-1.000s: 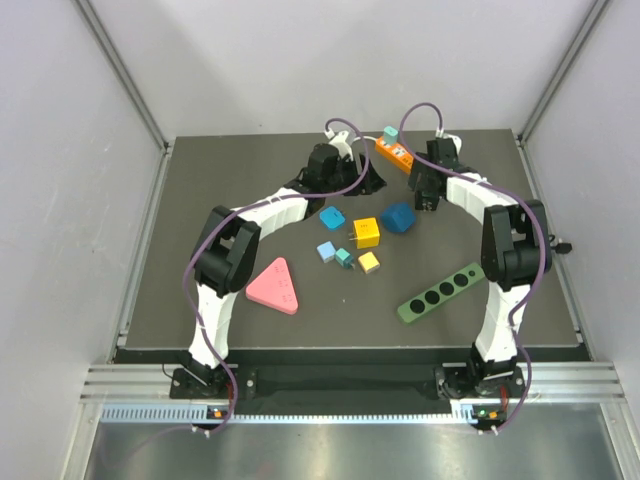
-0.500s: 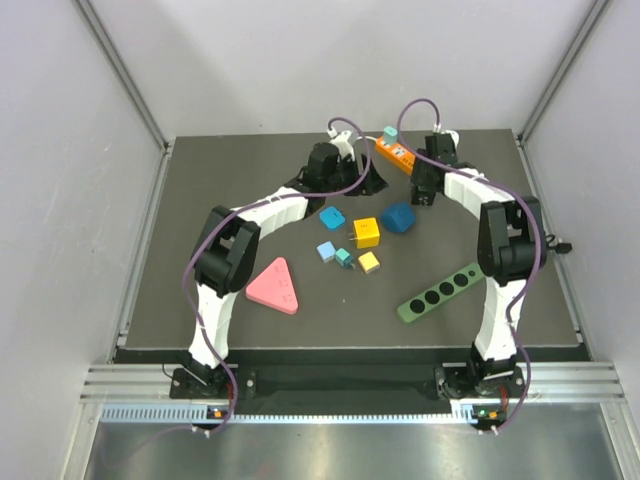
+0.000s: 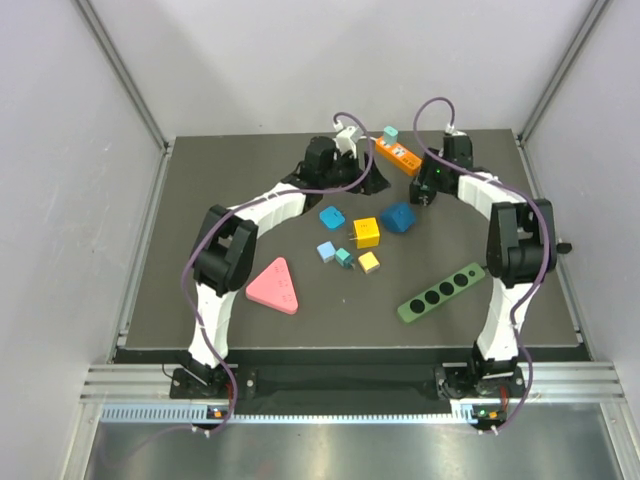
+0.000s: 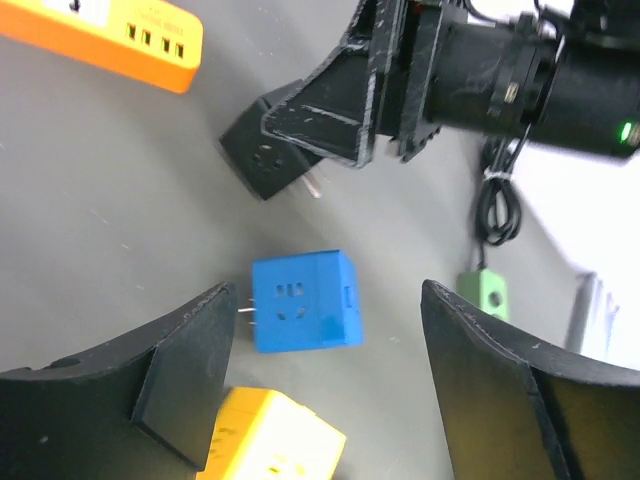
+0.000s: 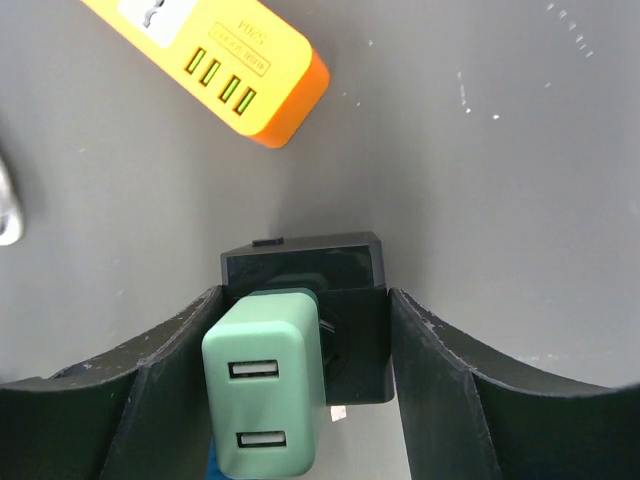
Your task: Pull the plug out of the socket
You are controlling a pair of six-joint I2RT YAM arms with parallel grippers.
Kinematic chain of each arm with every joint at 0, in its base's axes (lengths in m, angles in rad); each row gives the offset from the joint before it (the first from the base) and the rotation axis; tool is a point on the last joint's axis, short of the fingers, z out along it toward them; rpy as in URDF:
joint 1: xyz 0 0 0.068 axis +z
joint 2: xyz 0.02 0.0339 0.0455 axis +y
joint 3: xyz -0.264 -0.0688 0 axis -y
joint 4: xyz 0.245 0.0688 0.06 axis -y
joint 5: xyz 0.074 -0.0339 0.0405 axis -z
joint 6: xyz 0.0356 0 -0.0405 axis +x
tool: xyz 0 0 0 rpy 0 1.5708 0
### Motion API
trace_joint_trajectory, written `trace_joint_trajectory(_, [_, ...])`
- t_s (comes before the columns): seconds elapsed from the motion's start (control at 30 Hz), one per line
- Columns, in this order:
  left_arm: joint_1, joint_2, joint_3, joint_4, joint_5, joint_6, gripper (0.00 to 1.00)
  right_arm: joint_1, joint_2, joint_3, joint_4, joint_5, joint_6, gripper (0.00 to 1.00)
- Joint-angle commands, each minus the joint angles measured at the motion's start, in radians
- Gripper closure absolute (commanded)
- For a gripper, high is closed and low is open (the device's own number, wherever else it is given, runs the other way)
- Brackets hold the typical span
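Observation:
In the right wrist view a black socket cube [image 5: 335, 265] carries a mint-green plug [image 5: 265, 390] with two USB ports, pushed into its near face. My right gripper [image 5: 305, 295] is shut on the cube, one finger pressed against each side. The left wrist view shows the same cube [image 4: 262, 160] between those fingers, metal prongs sticking out of it. From above, the right gripper [image 3: 428, 192] hides the plug and part of the cube. My left gripper [image 4: 328, 290] is open and holds nothing; it hangs over the mat beside the right gripper, seen from above as the left gripper [image 3: 367, 180].
An orange power strip [image 3: 396, 154] with a mint plug [image 3: 390, 133] at its far end lies just behind both grippers. A dark blue cube [image 3: 398, 217], a yellow cube [image 3: 365, 232], several small cubes, a pink triangle [image 3: 274, 285] and a green holed bar [image 3: 440, 292] lie nearer.
The right gripper has closed onto the black socket cube and its wrist has turned. The left wrist has shifted a little to the right, toward it.

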Motion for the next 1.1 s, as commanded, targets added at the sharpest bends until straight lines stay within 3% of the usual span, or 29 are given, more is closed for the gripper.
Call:
trace_joint_trajectory(0.0, [0.020, -0.035, 0.024, 0.052, 0.083, 0.190, 0.21, -0.051, -0.090, -0.014, 0.091, -0.203, 0.035, 1.00])
trace_joint_trajectory(0.2, [0.020, -0.110, -0.185, 0.211, 0.002, 0.511, 0.08, -0.102, -0.136, -0.073, 0.150, -0.432, 0.090, 1.00])
trace_joint_trajectory(0.37, [0.020, -0.141, -0.324, 0.520, 0.046, 0.514, 0.01, -0.134, -0.208, -0.119, 0.198, -0.484, 0.106, 1.00])
trace_joint_trajectory(0.6, [0.022, -0.147, -0.396, 0.714, 0.116, 0.464, 0.01, -0.131, -0.250, -0.118, 0.224, -0.579, 0.127, 1.00])
trace_joint_trajectory(0.8, [0.019, -0.174, -0.440, 0.766, 0.133, 0.480, 0.01, -0.062, -0.241, -0.098, 0.218, -0.645, 0.132, 1.00])
trace_joint_trajectory(0.93, [0.017, -0.184, -0.549, 0.965, 0.159, 0.546, 0.01, -0.005, -0.244, -0.098, 0.224, -0.665, 0.136, 1.00])
trace_joint_trajectory(1.07, [0.017, -0.187, -0.556, 0.883, 0.174, 0.631, 0.02, 0.038, -0.239, -0.077, 0.197, -0.677, 0.135, 1.00])
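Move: The black socket with the green plug on it is already in the right fingers, about 13 cm to the right of the left hand, 5 cm ahead and 9 cm below; the left fingers, where it is being taken, lie the reverse way from the right hand. From the right hand the blue cube is some 4 cm back, 6 cm left, and the orange strip 15 cm ahead, 7 cm left, both roughly 5 cm lower. The yellow cube lies about 14 cm below the left hand, 4 cm back and 2 cm left. Socket and plug, still gripped by the right hand, are drawn back a little, raised nearly 10 cm, then swung about 10 cm left towards the left gripper, the wrist rolling its left side up and turning counter-clockwise. The left hand eases back and left, dipping and rising again, opens wider and rolls some 45 degrees, its forward side coming up; it touches nothing. ##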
